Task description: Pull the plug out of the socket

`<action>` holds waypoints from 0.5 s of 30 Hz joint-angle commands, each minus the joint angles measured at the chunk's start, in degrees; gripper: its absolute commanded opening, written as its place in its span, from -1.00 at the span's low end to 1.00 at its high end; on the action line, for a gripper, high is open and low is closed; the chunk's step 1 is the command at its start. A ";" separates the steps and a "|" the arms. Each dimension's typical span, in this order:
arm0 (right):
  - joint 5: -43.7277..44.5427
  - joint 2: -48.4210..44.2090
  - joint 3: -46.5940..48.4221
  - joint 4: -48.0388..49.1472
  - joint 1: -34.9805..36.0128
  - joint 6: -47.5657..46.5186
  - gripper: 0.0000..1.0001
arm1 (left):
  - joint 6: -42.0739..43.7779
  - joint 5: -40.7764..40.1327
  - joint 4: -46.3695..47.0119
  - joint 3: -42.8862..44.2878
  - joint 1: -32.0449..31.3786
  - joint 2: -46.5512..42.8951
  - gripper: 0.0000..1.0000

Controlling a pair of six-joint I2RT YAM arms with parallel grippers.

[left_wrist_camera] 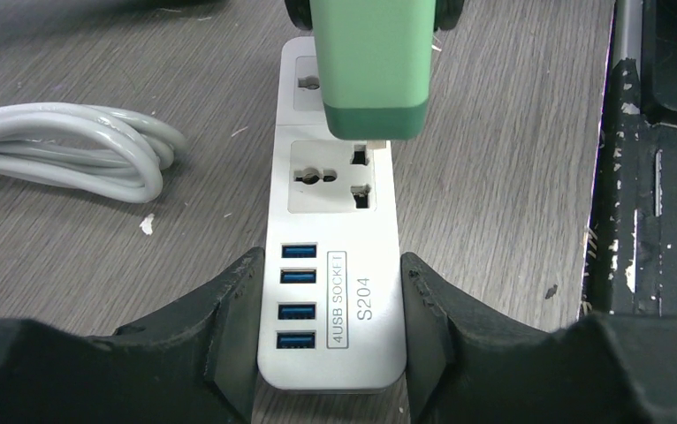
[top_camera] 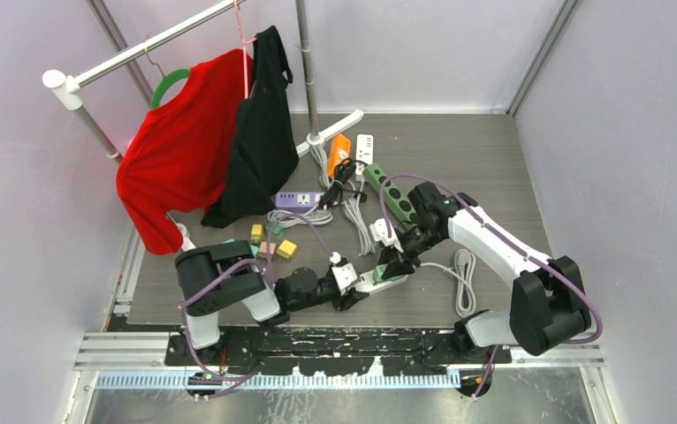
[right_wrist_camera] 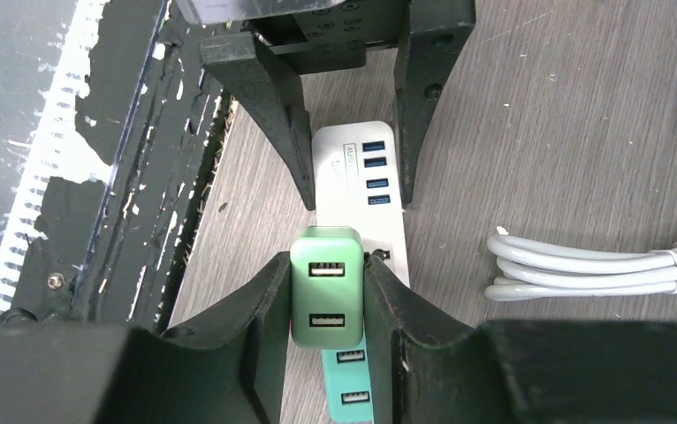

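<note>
The socket is a white power strip (left_wrist_camera: 335, 265) with four blue USB ports, lying on the grey table near its front edge (top_camera: 386, 281). My left gripper (left_wrist_camera: 332, 265) is half open around the strip's USB end, one finger on each long side. The plug, a light green two-port USB charger (right_wrist_camera: 326, 296), sits between the fingers of my right gripper (right_wrist_camera: 328, 265), which is shut on it. In the left wrist view the plug (left_wrist_camera: 370, 71) hangs just over the strip's outlet, with a metal prong tip at the hole. A teal charger (right_wrist_camera: 353, 389) shows beneath it.
A coiled white cable (top_camera: 464, 281) lies right of the strip. Further back are a green strip (top_camera: 397, 196), a purple strip (top_camera: 298, 200), tangled cords, small coloured blocks (top_camera: 273, 243) and a rack with a red garment (top_camera: 185, 141) and a black one. A black rail (left_wrist_camera: 662, 177) borders the table.
</note>
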 commanded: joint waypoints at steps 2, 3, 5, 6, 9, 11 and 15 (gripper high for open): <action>-3.64 -2.00 2.84 0.42 -0.84 4.91 -0.98 | -1.43 0.67 -14.16 1.83 0.17 -7.08 0.15; -3.75 -1.92 3.13 0.67 -0.91 5.99 -0.98 | -1.74 1.02 -16.72 2.52 0.21 -8.42 0.22; -3.95 -1.90 3.58 0.98 -1.17 7.70 -0.98 | -2.37 1.69 -21.04 3.76 0.15 -10.74 0.27; -4.09 -1.93 3.71 1.01 -1.23 8.47 -0.98 | -2.68 2.01 -23.28 4.32 0.21 -12.26 0.31; -4.14 -2.38 4.16 1.10 -1.74 9.85 -0.98 | -3.36 2.53 -27.16 5.26 0.15 -15.38 0.44; -4.34 -2.80 4.59 1.25 -2.48 11.21 -0.98 | -3.58 2.68 -29.72 5.52 0.19 -17.59 0.50; -5.45 -3.70 5.50 1.81 -4.65 14.91 -0.98 | -5.98 1.48 -36.43 6.35 0.17 -22.69 0.54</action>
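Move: The white power strip sits in the left fingers by its USB end, its middle some 4 cm to that hand's right, 1 cm ahead and 1 cm below. From the right hand, which already holds the light green plug clear of the strip, the strip's middle lies about 1 cm back, 1 cm left and 7 cm down. The teal plug still on the strip is about 3 cm to the right hand's right, level with it ahead, and 4 cm below. The white strip's USB end is let go: the left fingers open wide on both sides of it, then that hand lifts about 3 cm off it, easing back slightly and tipping its fingers a little farther down. Meanwhile the right hand keeps its pinch on the light green plug and carries it up about 2 cm, away from the strip, with a smaller drift forward and a slight clockwise turn. ##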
